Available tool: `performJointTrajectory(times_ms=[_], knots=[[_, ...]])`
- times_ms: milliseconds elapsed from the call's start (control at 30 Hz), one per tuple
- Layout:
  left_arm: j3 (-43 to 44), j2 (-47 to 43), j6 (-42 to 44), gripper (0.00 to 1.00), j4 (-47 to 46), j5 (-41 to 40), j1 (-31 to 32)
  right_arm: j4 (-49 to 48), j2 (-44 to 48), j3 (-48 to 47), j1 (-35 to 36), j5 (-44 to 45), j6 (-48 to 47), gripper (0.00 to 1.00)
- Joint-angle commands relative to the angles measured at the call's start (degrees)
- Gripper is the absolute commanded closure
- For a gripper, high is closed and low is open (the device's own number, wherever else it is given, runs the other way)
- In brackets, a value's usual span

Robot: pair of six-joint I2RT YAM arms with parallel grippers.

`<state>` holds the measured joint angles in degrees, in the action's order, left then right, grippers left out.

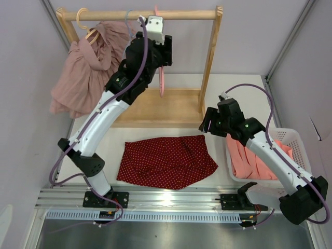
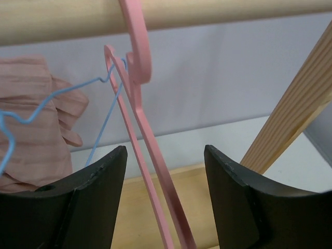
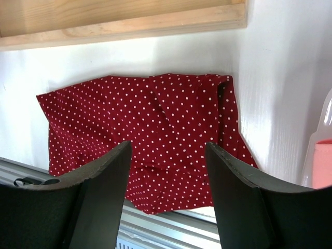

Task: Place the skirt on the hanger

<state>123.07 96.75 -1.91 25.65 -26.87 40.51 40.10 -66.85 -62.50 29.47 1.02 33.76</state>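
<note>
The skirt (image 1: 166,162), dark red with white dots, lies flat and crumpled on the white table; the right wrist view shows it as the skirt (image 3: 150,129) below the fingers. The pink hanger (image 1: 162,83) hangs by its hook (image 2: 137,41) from the wooden rod. My left gripper (image 1: 165,52) is raised at the rod and open. The hanger's two thin pink bars (image 2: 150,171) run between its jaws, touching neither. My right gripper (image 1: 205,124) hovers open above the skirt's right edge, holding nothing.
The wooden rack (image 1: 210,57) stands at the back on a wooden base. A pink garment (image 1: 83,72) hangs at its left end, beside a blue wire hanger (image 2: 31,111). A white basket (image 1: 290,137) with coral cloth sits at right. A metal rail (image 1: 166,197) borders the near edge.
</note>
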Motion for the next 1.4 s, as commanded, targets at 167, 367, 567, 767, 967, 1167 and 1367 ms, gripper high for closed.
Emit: performJointTrajectory(times_ms=[167, 367, 567, 767, 967, 1167, 1367], knots=[[9.6, 5.8, 1.2, 0.35, 4.8, -5.1, 0.4, 1.4, 1.9, -2.7, -0.6, -0.1, -1.4, 0.35], [10.1, 6.5, 1.7, 0.46, 5.2, -6.1, 0.4, 1.6, 1.9, -3.0, -0.8, -0.1, -1.5, 0.35], [10.9, 6.4, 3.8, 0.70, 5.6, -5.9, 0.4, 1.5, 1.7, -3.1, -0.9, -0.3, -1.6, 0.35], [11.5, 5.8, 4.7, 0.88, 5.9, -6.0, 0.4, 1.3, 1.7, -3.2, -1.0, -0.3, -1.4, 0.35], [11.1, 5.6, 5.3, 1.00, 5.6, -5.2, 0.3, 1.0, 1.7, -3.0, -0.9, -0.4, -1.2, 0.35], [7.3, 2.7, 5.5, 1.00, 1.2, -1.5, 0.1, 0.9, 1.9, -3.0, -1.0, -0.4, -1.7, 0.35], [4.7, -1.4, 4.7, 1.00, -4.8, 0.4, -1.0, 0.9, 2.1, -3.3, -1.0, -0.3, -1.9, 0.35]])
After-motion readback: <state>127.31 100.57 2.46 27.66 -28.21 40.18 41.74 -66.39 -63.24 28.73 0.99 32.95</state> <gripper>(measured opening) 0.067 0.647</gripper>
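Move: The pink hanger's neck is right in front of the left gripper's open fingers, about 3 cm ahead and 1 cm to the left, roughly level. The rod it hangs from is some 5 cm ahead, straight in line sideways and 7 cm above. The blue hanger is about 3 cm ahead and 10 cm to the left, at much the same height. From the right hand, the pink hanger's neck is some 17 cm ahead, 16 cm left and 30 cm up. Bring the left gripper about 2 cm forward and a little over 2 cm down, under the rod, so the pink hanger's neck comes between the open fingers. Stay nearly in place there and shut the fingers, pinching the neck just under the hook. Keep that grip and ease up about 1 cm. ##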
